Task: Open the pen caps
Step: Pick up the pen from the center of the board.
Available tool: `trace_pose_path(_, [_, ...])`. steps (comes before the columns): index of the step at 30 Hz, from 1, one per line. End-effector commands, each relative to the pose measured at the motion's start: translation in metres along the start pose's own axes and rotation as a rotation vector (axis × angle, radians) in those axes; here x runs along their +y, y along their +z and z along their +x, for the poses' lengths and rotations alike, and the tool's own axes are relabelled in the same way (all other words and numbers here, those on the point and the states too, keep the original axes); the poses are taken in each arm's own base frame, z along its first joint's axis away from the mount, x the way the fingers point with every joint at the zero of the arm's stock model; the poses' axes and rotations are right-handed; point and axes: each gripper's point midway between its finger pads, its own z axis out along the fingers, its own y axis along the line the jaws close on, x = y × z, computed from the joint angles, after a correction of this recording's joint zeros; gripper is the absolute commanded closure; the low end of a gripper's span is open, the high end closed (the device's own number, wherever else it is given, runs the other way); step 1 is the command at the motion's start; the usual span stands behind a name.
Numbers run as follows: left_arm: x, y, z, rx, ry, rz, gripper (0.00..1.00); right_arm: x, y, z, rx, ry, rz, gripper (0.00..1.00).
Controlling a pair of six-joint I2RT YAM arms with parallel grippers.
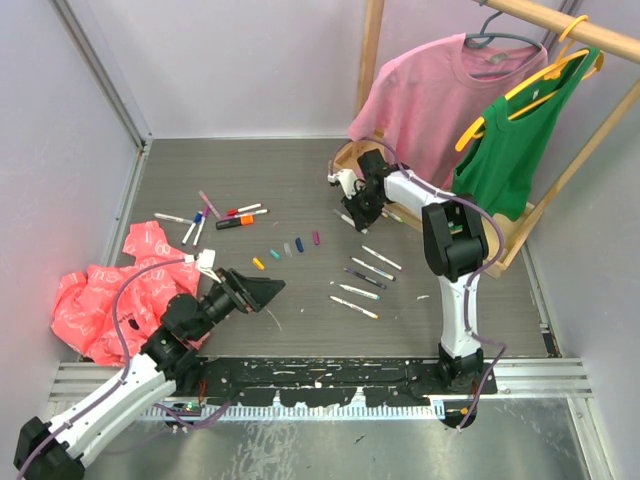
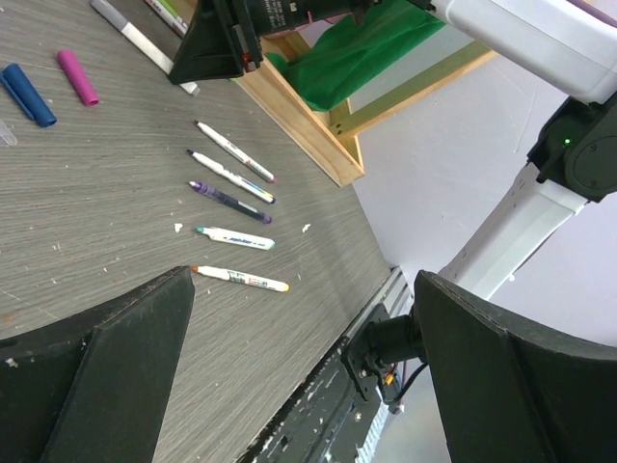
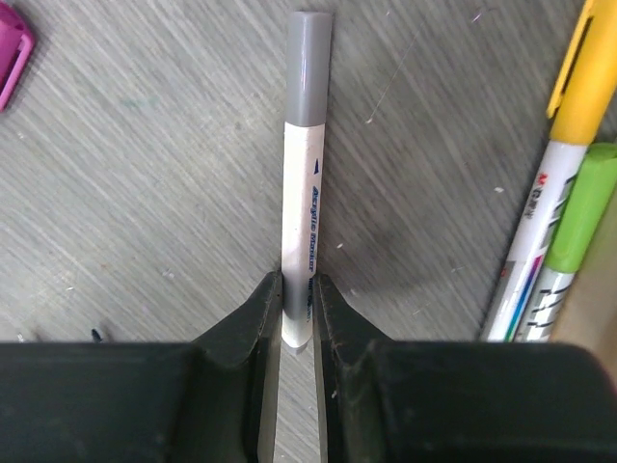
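Note:
My right gripper [image 3: 297, 304] is shut on the lower end of a white pen [image 3: 307, 193] with a grey cap [image 3: 310, 68]; the pen lies flat on the table. From above, that gripper [image 1: 358, 212] sits by the wooden rack base. Beside it lie a yellow-capped pen [image 3: 583, 68] and a green-capped pen [image 3: 578, 212]. Several slim pens [image 1: 365, 280] lie in a row mid-table, also in the left wrist view [image 2: 234, 237]. Loose pen caps [image 1: 285, 250] form a line, among them a blue cap [image 2: 27, 94] and a magenta cap [image 2: 77, 77]. My left gripper [image 1: 275, 288] hovers open and holds nothing.
More pens [image 1: 215, 215] lie at the back left. A crumpled pink bag [image 1: 110, 300] sits by the left arm. A wooden rack [image 1: 520, 240] with a pink shirt [image 1: 430, 90] and a green top [image 1: 520, 140] stands at the right.

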Motion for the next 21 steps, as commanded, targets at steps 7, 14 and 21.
trace_pose_path(7, [-0.031,0.021,-0.028,-0.060,0.040,0.065,0.02,0.020,-0.038,-0.019,-0.132,0.052,-0.100,0.99])
trace_pose_path(14, [-0.045,0.049,-0.033,-0.018,0.067,0.099,0.02,0.025,-0.047,-0.022,-0.177,0.085,-0.154,0.99])
trace_pose_path(21, [-0.047,0.085,-0.043,0.037,-0.001,0.136,0.02,0.032,-0.052,-0.025,-0.212,0.115,-0.217,0.99])
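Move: The grey-capped pen, already pinched near its rear end, has its middle about 3 cm ahead and 3 cm left of the right hand point. From the left hand it is some 26 cm ahead, 14 cm right and 16 cm below. From the right hand, the pink cap is about 10 cm left and 2 cm back, the blue cap 13 cm left and 4 cm back, and the nearest uncapped pen 8 cm back and 4 cm right, all near its height. Still pinching the grey-capped pen by its rear end, the right hand draws it back a little over 2 cm and then lifts it about 2 cm, the wrist tilting so the fingertips swing left. The left hand, fingers staying wide open, dips slightly, then speeds forward about 5 cm and right 4 cm, rising on the way, towards the pen. ##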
